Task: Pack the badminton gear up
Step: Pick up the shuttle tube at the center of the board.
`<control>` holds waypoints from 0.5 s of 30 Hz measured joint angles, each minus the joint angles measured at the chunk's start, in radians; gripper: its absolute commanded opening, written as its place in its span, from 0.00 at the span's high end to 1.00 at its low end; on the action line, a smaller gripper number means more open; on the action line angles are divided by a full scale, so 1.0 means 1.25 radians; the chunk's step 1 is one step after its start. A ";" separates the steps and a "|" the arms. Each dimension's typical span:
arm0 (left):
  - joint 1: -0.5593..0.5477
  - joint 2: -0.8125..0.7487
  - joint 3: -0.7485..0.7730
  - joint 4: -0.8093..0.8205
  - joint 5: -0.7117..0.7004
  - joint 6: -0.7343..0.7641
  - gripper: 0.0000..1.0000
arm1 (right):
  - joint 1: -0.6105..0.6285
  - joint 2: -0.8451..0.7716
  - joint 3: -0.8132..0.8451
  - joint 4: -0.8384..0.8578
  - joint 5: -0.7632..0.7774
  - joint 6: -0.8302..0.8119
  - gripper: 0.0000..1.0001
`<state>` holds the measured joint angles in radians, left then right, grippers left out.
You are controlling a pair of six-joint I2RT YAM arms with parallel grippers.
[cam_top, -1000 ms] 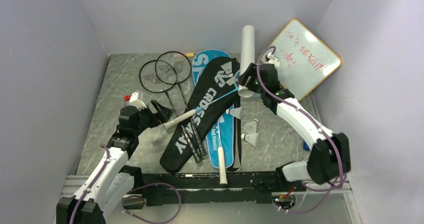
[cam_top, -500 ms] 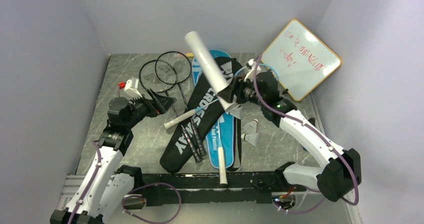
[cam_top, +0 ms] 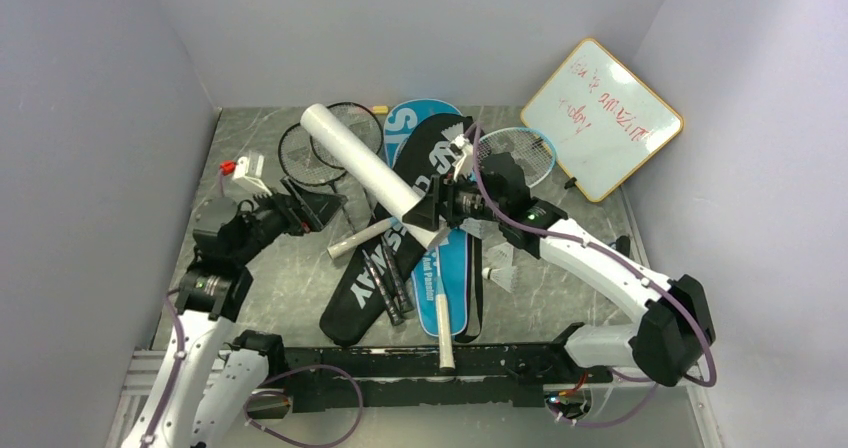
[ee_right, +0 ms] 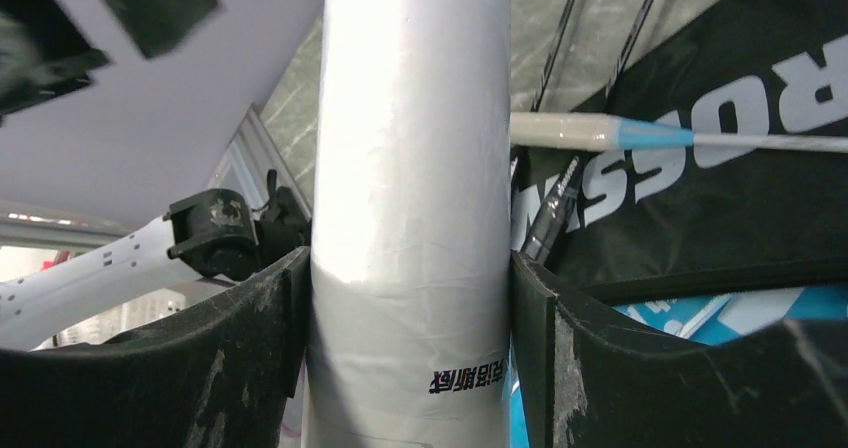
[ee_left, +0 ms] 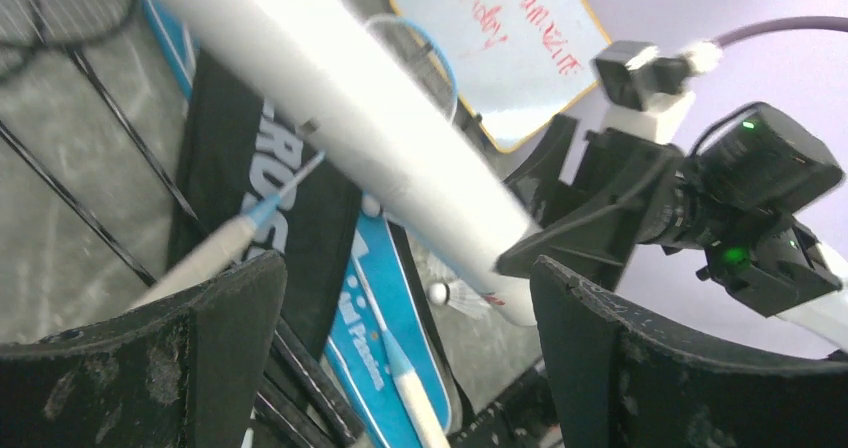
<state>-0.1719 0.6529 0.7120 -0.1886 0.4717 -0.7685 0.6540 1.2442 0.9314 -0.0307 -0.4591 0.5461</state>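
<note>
My right gripper (cam_top: 432,218) is shut on the lower end of the white cardboard tube (cam_top: 365,168) (ee_right: 410,168), and holds it slanted above the black "CROSSWAY" cover (cam_top: 375,278). The tube's free end points back-left over two black rackets (cam_top: 300,158). My left gripper (cam_top: 310,208) (ee_left: 410,313) is open and empty, left of the tube (ee_left: 340,88) and apart from it. The light-blue racket (cam_top: 515,153) lies across the black cover. Beneath lies the blue cover (cam_top: 445,283). White shuttlecocks (cam_top: 500,268) lie to its right.
A wood-framed whiteboard (cam_top: 600,118) with red writing leans in the back right corner. Grey walls close in the table on the left, back and right. A black rail (cam_top: 440,363) runs along the near edge.
The right gripper has swung the tube from upright at the back to a low slant leftward over the covers. The left arm rose, still open.
</note>
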 measured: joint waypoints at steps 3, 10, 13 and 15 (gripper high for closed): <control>0.000 -0.041 0.037 -0.019 -0.020 0.076 0.03 | 0.002 0.033 0.038 -0.056 0.003 -0.004 0.38; 0.000 -0.051 0.094 -0.022 -0.020 0.255 0.03 | 0.002 0.043 0.067 -0.158 0.006 -0.016 0.37; 0.000 -0.037 0.096 -0.019 0.004 0.368 0.03 | 0.002 0.032 0.067 -0.204 0.005 -0.016 0.36; 0.000 -0.032 0.096 -0.008 0.047 0.456 0.03 | 0.002 0.016 0.067 -0.233 0.003 -0.016 0.36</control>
<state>-0.1722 0.6128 0.8326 -0.1989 0.5308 -0.1986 0.6563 1.2648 1.0157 -0.3214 -0.4553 0.5259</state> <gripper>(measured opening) 0.971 0.683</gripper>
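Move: The shuttle tube, already gripped near its near-right end by my right hand, has its middle some 11 cm right, 5 cm ahead of and slightly above my open left hand; from my right hand that middle is about 10 cm left, 5 cm ahead and 5 cm up. On the table about 20 cm below my left hand, the white racket handle lies 5 cm right, level with it, and the black racket grips 12 cm right and 11 cm back. I raise my empty left hand about 5 cm beside the tube and roll it some 35 degrees about its own fingers, left side coming up, jaws kept wide open and not touching the tube. My right hand keeps its grip, first sinking, then also drawing back and a little right, fingers tipping down about 10 degrees. ##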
